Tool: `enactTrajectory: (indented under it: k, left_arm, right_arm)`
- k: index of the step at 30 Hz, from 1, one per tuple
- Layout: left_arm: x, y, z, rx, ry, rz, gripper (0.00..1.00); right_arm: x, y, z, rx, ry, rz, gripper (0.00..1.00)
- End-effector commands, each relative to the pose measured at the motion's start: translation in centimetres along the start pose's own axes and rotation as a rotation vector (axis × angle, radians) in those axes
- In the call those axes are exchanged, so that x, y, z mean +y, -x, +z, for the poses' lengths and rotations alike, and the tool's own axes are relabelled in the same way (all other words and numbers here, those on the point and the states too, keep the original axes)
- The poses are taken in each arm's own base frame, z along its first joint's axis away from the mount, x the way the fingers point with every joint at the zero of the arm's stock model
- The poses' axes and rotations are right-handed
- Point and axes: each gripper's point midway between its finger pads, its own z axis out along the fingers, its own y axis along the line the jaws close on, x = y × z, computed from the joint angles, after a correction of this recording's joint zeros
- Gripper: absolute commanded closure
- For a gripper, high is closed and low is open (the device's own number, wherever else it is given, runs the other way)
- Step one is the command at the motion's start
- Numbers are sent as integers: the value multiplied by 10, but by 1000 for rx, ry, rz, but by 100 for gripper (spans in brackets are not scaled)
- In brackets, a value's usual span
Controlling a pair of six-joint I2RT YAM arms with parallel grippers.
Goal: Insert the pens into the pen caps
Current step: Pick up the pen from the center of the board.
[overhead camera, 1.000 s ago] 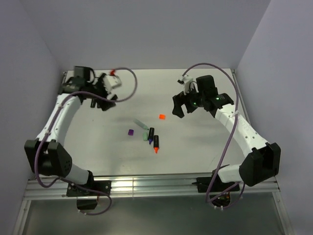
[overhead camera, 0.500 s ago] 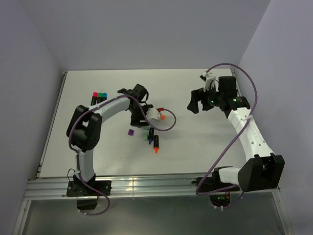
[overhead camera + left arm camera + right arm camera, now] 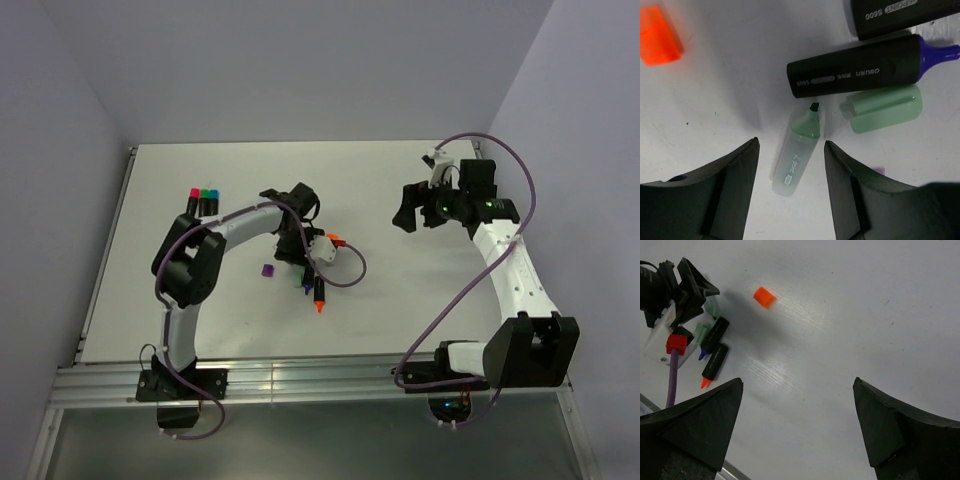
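My left gripper (image 3: 297,245) is open, low over the pile of pens in the table's middle. In the left wrist view its fingers straddle a pale green pen (image 3: 797,157) with its green tip bare; the left gripper (image 3: 791,144) is not touching it. Beside the pen lie a green cap (image 3: 885,109), a black pen with a purple tip (image 3: 860,72), part of another black pen (image 3: 905,15) and an orange cap (image 3: 659,37). An orange-tipped pen (image 3: 319,293), a purple cap (image 3: 267,270) and the orange cap (image 3: 333,240) show from above. My right gripper (image 3: 405,215) is open and empty, off to the right.
Three capped pens (image 3: 200,200), one with a red cap, one with a green cap and one with a teal cap, lie at the far left. The right wrist view shows the orange cap (image 3: 764,296), two black pens (image 3: 715,347) and bare white table under the right gripper (image 3: 798,382).
My left arm swung from the far left over to the pens and lowered, open, around the pale green pen. My right gripper drew back to the right.
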Motion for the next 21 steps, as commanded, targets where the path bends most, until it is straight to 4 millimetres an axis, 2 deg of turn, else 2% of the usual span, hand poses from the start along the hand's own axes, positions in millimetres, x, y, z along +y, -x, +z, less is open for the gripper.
enactTrajectory:
  k: [1, 4, 11, 13, 14, 15, 17, 18, 19, 21]
  left_arm:
    - [0, 0, 2, 16, -17, 45, 40]
    - [-5, -5, 9, 47, -44, 43, 45]
    - [-14, -15, 22, 88, -85, 34, 65]
    - [-13, -14, 23, 87, -78, 25, 80]
    - [-12, -11, 23, 79, -77, 23, 91]
    - [-6, -6, 20, 66, -54, 2, 99]
    - [2, 7, 13, 17, -37, -27, 100]
    - [19, 23, -2, -44, 8, -75, 100]
    - [27, 33, -12, -86, 26, -107, 100]
    - [55, 46, -43, -175, 106, -200, 100]
  right_arm:
    - [0, 1, -1, -6, 18, -7, 1]
    - [-1, 0, -2, -7, 17, -4, 1]
    - [-3, 1, -7, -15, 5, -6, 1]
    - [-4, 2, -7, -14, 6, -3, 1]
    - [-3, 3, -7, -15, 10, -6, 1]
    - [-4, 3, -6, -14, 9, 2, 1]
    - [-2, 6, -7, -22, 20, 0, 1]
    - [-1, 7, -7, -24, 24, 3, 1]
    - [0, 12, -9, -32, 27, 1, 1]
    - [4, 21, -12, -49, 40, 0, 1]
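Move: The clear pen with the green collar lies practically between the left hand's open fingers, about 1 cm back and 1 cm below, its tip to the right and slightly back. The purple-tipped pen is some 5 cm back and 5 cm to the left hand's right, the green cap about 6 cm back and 3 cm right, the orange cap roughly 4 cm ahead and 11 cm right. From the right hand, the clear pen is about 32 cm left, level fore and aft, 20 cm down. The clear pen's barrel gets pinched just behind its green collar: the left hand sinks about 1 cm over it while the half-open fingers close from ahead and behind until they stop on it. Keeping that grip, the hand stays low, then right at the end starts up, to its right and a little forward, roughly 2 cm, with the fingers still pointing down. ##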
